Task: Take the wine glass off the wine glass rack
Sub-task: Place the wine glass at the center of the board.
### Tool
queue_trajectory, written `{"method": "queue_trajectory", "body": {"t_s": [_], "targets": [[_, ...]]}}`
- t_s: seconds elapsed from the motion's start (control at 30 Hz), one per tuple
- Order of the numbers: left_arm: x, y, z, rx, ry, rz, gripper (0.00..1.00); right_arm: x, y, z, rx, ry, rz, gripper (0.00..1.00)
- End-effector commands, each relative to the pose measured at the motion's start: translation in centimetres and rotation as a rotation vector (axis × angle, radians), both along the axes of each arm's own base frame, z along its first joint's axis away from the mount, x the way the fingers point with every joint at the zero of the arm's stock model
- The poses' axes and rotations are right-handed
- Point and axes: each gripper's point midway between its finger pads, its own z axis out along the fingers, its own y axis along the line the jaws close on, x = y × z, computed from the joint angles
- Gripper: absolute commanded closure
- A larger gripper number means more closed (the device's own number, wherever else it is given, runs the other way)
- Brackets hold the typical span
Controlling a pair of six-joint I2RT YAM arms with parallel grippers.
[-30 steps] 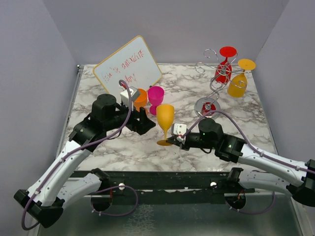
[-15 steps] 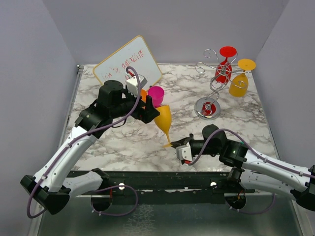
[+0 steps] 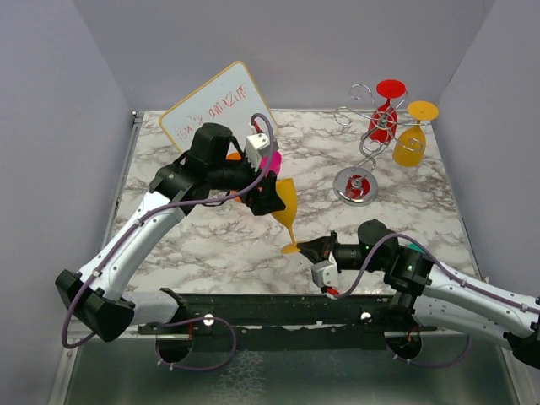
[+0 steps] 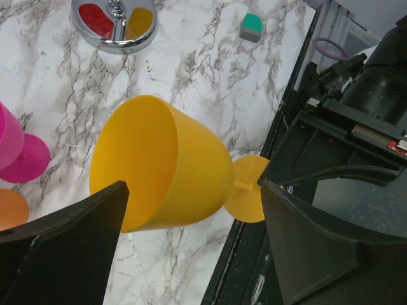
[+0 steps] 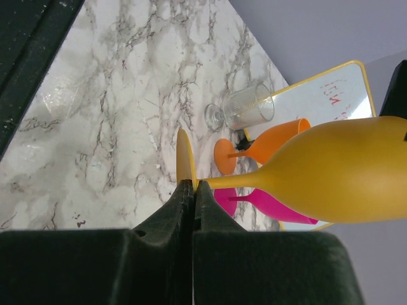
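A yellow wine glass (image 3: 285,201) leans over the marble table (image 3: 211,245) near its front edge. My right gripper (image 3: 305,250) is shut on the rim of its round foot (image 5: 184,155), seen edge-on in the right wrist view at the right gripper's (image 5: 193,184) tips. My left gripper (image 3: 272,192) is open, its fingers (image 4: 70,241) straddling the yellow bowl (image 4: 159,162) without clamping it. The wine glass rack (image 3: 369,139) stands at the back right on its mirrored base (image 4: 114,35). A red glass (image 3: 384,118) and an amber glass (image 3: 407,145) hang upside down from it.
A pink glass (image 3: 272,162) and an orange glass (image 5: 270,141) stand behind the left gripper, before a tilted whiteboard (image 3: 215,114). A clear glass (image 5: 245,109) stands upright. A small teal block (image 4: 250,27) rests near the table's front edge.
My left arm swung right and forward until its open fingers came round the yellow bowl. The right gripper drew back toward the front edge with the foot, and the glass now leans.
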Motion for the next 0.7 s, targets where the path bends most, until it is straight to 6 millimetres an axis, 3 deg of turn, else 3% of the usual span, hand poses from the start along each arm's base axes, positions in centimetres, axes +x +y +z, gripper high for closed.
{"method": "queue_trajectory", "body": {"t_s": [0.0,0.23,0.5,0.67], "targets": [[-0.2,-0.3,1.0,-0.011,-0.023,-0.062,0.15,-0.1,0.0,1.3,0.038,-0.07,0.023,0.99],[-3.3,-1.2,1.1,-0.083,0.059,-0.257,0.32,-0.3,0.0,1.6,0.053,-0.088,0.03,0.99],[-3.8,-1.4,0.4,-0.082,0.105,-0.302,0.4,-0.2,-0.2,2.1,0.069,-0.106,0.022,0.99],[-3.7,-1.6,0.4,-0.078,0.109,-0.309,0.57,-0.1,-0.4,2.1,0.065,-0.11,0.013,0.99]]}}
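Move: The bowl of the yellow wine glass lies just off the left fingertips: about 3 cm to their right, level fore and aft, some 2 cm lower. The standing magenta glass is about 18 cm ahead and 3 cm left of the left hand, the orange one about 17 cm ahead and 11 cm left, both roughly 20 cm lower. From the right hand, pinching the stem by the foot, the bowl is about 8 cm ahead, 3 cm left and 8 cm higher. The tilted yellow glass stays pinched at its stem by the right hand, which barely moves, while the left hand closes in on the bowl: it eases about 2 cm back and 1.5 cm right, turns some 15 degrees clockwise, and its wide-open fingers narrow to about half. One fingertip comes over the bowl's mouth, the other over its outer wall towards the stem. ##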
